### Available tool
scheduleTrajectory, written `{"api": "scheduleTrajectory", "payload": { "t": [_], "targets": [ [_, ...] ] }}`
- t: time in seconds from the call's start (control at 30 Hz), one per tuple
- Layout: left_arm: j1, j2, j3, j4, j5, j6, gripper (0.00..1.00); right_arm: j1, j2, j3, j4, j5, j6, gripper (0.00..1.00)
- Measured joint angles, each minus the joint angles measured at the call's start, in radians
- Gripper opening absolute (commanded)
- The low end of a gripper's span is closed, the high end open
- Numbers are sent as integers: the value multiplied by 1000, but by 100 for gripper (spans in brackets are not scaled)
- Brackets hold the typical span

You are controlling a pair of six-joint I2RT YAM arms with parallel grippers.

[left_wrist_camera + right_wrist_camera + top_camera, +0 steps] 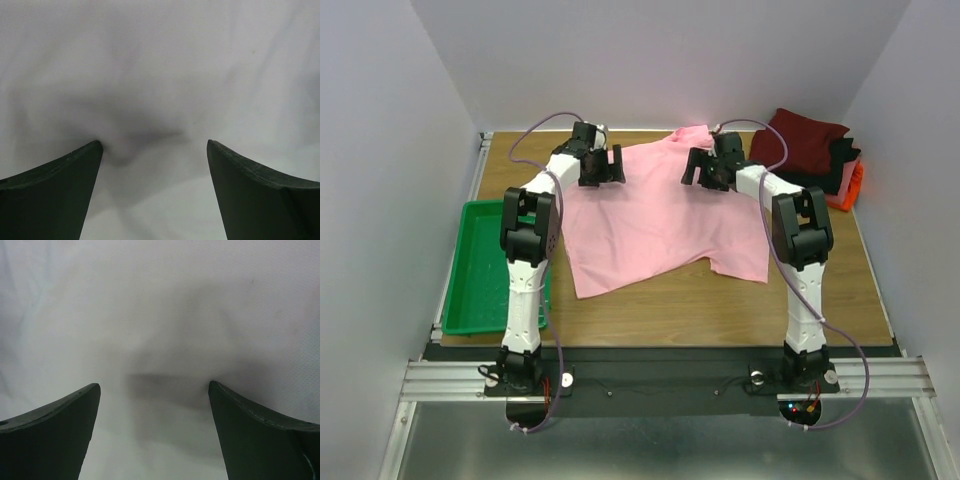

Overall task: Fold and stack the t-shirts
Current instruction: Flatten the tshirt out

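Observation:
A light pink t-shirt (650,215) lies spread flat in the middle of the wooden table. My left gripper (603,172) stands over its far left part and my right gripper (704,170) over its far right part, near the collar. Both wrist views show only pale cloth (160,60) (160,300) close under the fingers. The left gripper (155,145) is open, its jaws wide apart with nothing between them. My right gripper (155,385) is open the same way. At the back right sits a stack of folded t-shirts, dark red (807,138) on top, black (837,160) and orange-red (851,188) below.
A green plastic tray (480,265) sits at the table's left edge beside the left arm. White walls close in the back and both sides. Bare wood (720,305) shows in front of the pink shirt.

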Motion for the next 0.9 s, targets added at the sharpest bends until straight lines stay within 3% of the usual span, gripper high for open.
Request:
{"api": "scheduleTrajectory", "payload": {
  "t": [0.3,0.47,0.7,0.9],
  "targets": [
    [1,177,280,2,3,30,99,0,78,111,19,82,25,96],
    [3,221,354,4,3,37,99,0,155,227,19,84,19,96],
    [3,201,346,10,-61,43,99,0,206,324,-8,42,-18,97],
    [2,-39,183,26,-161,64,99,0,105,240,-40,40,-61,98]
  ]
}}
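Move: The pink t-shirt lies spread under both open grippers, about 1 cm below each: its middle is some 13 cm right of the left hand and 11 cm back, and about 8 cm left of the right hand and 10 cm back. Its bunched flap sits about 9 cm ahead of the right hand and 3 cm left. The folded stack is 23 cm right of that hand, 3 cm ahead; the green bin stands some 23 cm left and 25 cm back from the left hand. The t-shirt's far part, already under both wide-open grippers, is dragged forward by the fingertips as the two hands sweep about 7 cm towards the table's back edge. Then the left hand lifts off some 9 cm, easing back and left with its fingers tipping up about 15 degrees, while the right draws back 2 cm and rises only slightly. ##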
